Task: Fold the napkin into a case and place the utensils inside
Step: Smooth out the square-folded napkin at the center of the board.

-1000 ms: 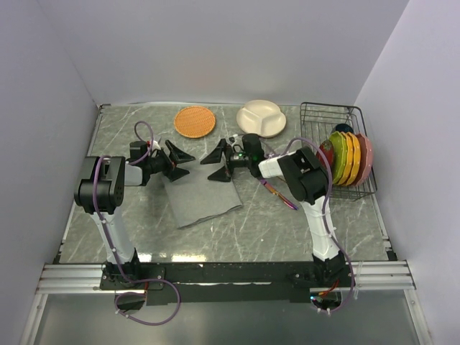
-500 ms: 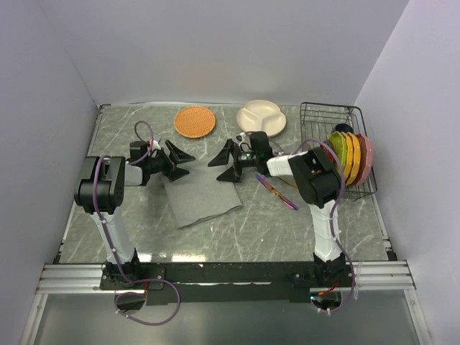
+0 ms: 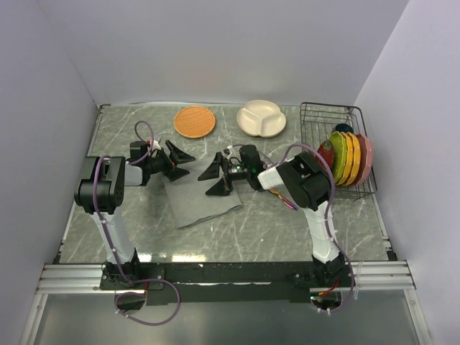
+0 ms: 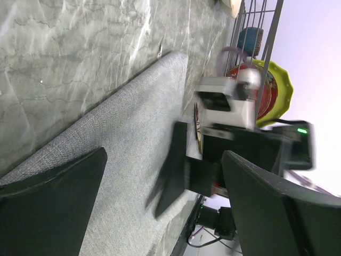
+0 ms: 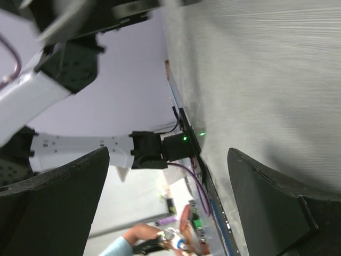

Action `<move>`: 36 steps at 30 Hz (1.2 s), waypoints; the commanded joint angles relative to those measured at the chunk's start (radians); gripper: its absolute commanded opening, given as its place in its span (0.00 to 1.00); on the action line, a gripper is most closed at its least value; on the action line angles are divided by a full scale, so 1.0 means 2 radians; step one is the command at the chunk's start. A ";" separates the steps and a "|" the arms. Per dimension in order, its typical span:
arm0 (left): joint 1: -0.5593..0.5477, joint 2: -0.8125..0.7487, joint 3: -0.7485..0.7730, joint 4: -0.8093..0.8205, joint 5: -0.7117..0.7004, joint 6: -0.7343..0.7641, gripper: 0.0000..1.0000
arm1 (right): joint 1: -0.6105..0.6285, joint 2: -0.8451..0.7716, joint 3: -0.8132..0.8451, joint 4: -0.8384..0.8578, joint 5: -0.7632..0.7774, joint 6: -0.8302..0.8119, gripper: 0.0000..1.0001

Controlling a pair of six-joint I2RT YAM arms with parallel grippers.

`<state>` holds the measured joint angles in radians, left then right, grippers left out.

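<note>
The grey napkin (image 3: 201, 203) lies flat on the marble table, folded to an oblong. My left gripper (image 3: 181, 162) hovers open at its far left corner, and the cloth (image 4: 106, 176) fills the space under my left gripper (image 4: 162, 160). My right gripper (image 3: 214, 178) stands open over the napkin's right half, low above the weave (image 5: 256, 80), with nothing between my right gripper's (image 5: 170, 154) fingers. Its blurred finger (image 4: 173, 165) shows in the left wrist view. The utensils are mostly hidden behind the right arm; only their orange and purple ends peek out.
A round orange woven mat (image 3: 195, 121) and a white divided plate (image 3: 261, 118) lie at the back. A wire rack (image 3: 323, 111) at the right holds upright coloured plates (image 3: 346, 158). A person's hand shows beyond the table's near edge in the right wrist view.
The right gripper swung a little right, then came back left and nearer, now slightly higher over the napkin's right half. The left arm has not moved.
</note>
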<state>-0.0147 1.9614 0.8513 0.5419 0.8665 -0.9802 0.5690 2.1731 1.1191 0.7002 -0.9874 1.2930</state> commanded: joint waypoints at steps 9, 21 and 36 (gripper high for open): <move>0.005 0.016 -0.007 -0.052 -0.038 0.048 0.99 | -0.037 -0.004 -0.099 0.033 -0.014 0.009 1.00; 0.006 -0.014 -0.005 -0.031 -0.016 0.050 0.99 | -0.038 -0.080 -0.056 -0.037 -0.068 -0.069 1.00; -0.029 -0.143 -0.092 -0.029 0.018 0.002 0.99 | 0.009 -0.046 -0.098 0.107 -0.064 0.066 1.00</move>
<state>-0.0509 1.6638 0.7319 0.4683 0.8749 -0.9424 0.5911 2.0136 0.9535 0.7853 -1.0912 1.3460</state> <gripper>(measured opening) 0.994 0.997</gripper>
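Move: The napkin's middle lies almost directly under the right hand, about 1 cm ahead and 1 cm to its left, some 5 cm below. From the left hand, low over the far left part of the cloth, that middle is roughly 8 cm back, 5 cm to the right and 3 cm down. The round orange mat is about 18 cm ahead of the left hand and 2 cm to its right; the knife's middle lies some 23 cm to the right hand's right, about level with it. Sweeping about 5 cm to the right low over the napkin, the right hand first sinks a little, easing slightly back, then lifts some 6 cm, comes back nearer its base and returns about 3 cm left, starting to sink again at the end. The left hand keeps still by the napkin's far left part, then rises about 6 cm and draws back 4 cm. Both grippers stay wide open. ##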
